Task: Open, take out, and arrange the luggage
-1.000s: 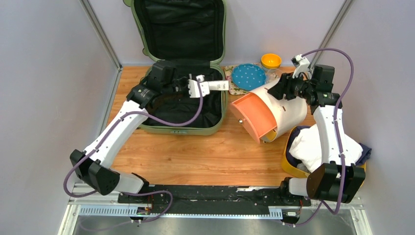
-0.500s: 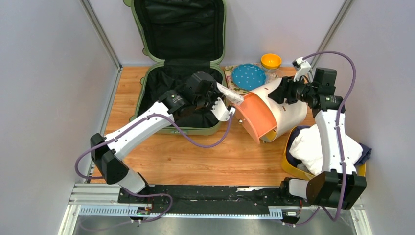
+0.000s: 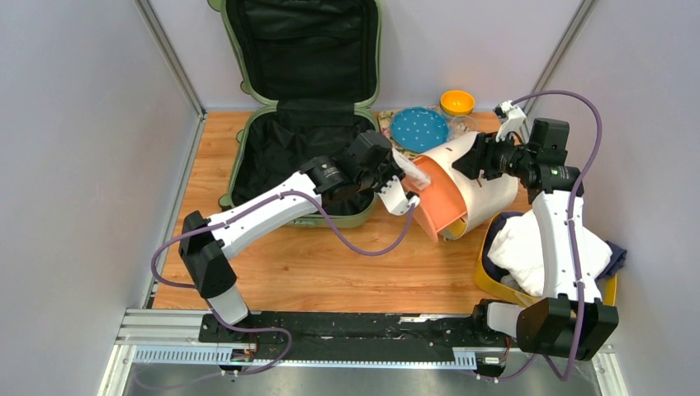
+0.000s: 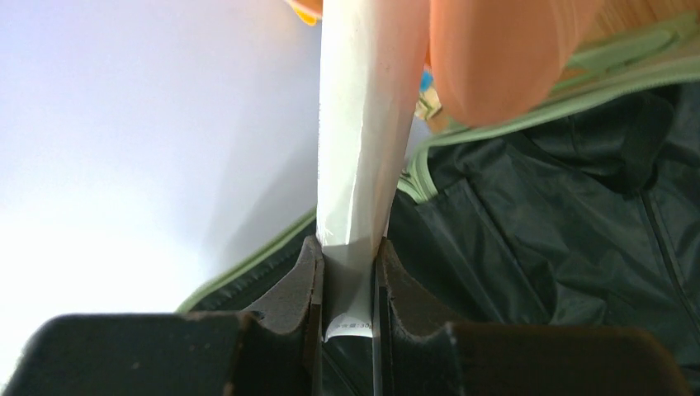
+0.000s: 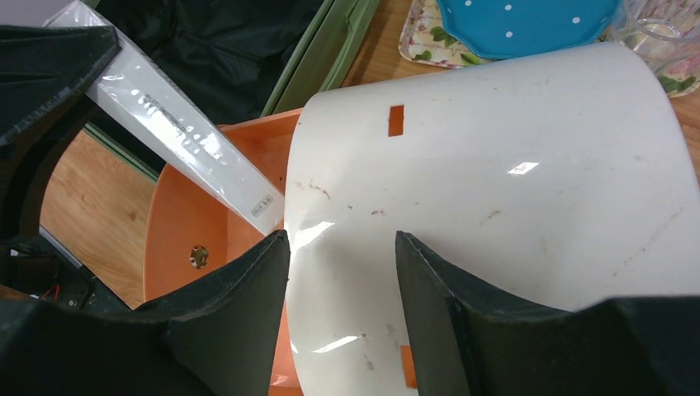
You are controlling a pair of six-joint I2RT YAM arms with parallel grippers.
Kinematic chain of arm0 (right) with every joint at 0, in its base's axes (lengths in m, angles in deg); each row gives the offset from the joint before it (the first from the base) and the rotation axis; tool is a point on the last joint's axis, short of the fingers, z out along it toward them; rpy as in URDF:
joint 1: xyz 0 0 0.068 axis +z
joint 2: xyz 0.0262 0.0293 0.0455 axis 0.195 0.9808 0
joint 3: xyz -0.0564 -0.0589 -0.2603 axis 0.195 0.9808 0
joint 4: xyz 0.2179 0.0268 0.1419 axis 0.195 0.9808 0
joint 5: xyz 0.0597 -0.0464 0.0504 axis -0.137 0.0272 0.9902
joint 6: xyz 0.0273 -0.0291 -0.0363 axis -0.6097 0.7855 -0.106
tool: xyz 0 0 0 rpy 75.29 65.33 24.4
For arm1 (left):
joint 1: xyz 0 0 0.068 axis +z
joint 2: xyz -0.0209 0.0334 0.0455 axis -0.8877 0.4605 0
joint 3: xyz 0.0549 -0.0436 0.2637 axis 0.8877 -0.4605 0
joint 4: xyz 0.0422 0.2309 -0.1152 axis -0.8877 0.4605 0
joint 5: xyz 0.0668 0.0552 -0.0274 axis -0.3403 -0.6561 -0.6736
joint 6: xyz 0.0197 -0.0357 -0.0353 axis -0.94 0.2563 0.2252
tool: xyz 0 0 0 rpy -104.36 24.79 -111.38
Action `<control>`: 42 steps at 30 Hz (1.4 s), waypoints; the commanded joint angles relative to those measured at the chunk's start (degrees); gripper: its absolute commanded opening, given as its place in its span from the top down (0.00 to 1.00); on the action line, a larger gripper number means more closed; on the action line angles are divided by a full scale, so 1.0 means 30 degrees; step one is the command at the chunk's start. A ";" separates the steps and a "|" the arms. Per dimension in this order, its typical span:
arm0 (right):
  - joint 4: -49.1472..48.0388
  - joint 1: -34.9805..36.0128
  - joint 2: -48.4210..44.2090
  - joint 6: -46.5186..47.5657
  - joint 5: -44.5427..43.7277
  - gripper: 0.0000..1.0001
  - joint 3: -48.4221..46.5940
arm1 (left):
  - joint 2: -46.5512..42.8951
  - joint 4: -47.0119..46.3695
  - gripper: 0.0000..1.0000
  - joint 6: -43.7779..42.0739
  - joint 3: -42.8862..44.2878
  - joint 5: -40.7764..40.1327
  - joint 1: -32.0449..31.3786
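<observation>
The luggage (image 3: 301, 161) is a sage-green suitcase lying open at the back left, with its black lining (image 4: 569, 247) bare and its lid leaning on the wall. My left gripper (image 3: 396, 171) reaches right past the suitcase's rim and is shut on a slim white packet (image 4: 363, 124). The packet (image 5: 182, 140) points into the mouth of the orange drawer (image 3: 437, 202). My right gripper (image 5: 342, 247) stands open over the drawer box's white shell (image 5: 495, 181), its fingertips close against the curved surface with nothing between them.
A blue dotted plate (image 3: 419, 128) on a floral mat, a glass (image 3: 462, 125) and an orange bowl (image 3: 456, 102) stand behind the drawer box. A yellow tray (image 3: 494, 285) with white cloth (image 3: 528, 247) sits at the right front.
My left arm has swung right from above the suitcase, carrying the white packet to the orange drawer's mouth. The right arm has barely moved.
</observation>
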 commanded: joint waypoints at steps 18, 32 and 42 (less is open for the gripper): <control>0.0597 -0.0039 -0.0474 -0.0228 -0.0320 0.43 0.0959 | 0.2049 0.0865 0.73 0.0724 0.3797 0.1955 -0.2047; 0.0421 -0.0039 -0.0151 -0.0082 -0.0290 0.42 0.0988 | -0.0704 -0.1330 0.44 0.3443 0.2299 0.4411 -0.2018; 0.0421 -0.0039 -0.0180 0.0035 -0.0027 0.42 0.0783 | 0.1490 0.1361 0.46 1.8847 0.8890 0.6174 0.2548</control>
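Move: The left gripper still pinches one end of the white box. The open orange drawer it is bound for has its middle about 7 cm to the right, 7 cm back and some 9 cm below. The white cabinet body lies about 16 cm right and 5 cm back; the blue plate some 5 cm right and 7 cm ahead; the suitcase base roughly 19 cm left, level with the hand. From the right gripper the drawer is 7 cm left, 5 cm back and below. Carry the white box with the left gripper about 7 cm to the right over the open orange drawer, easing back towards yourself at the end, and open the fingers there to let the box go. Keep drawing back a little as they open, then lift clear by some 10 cm, rolling the hand about 40 degrees so its left side drops and swinging slightly forward and left at the last. ##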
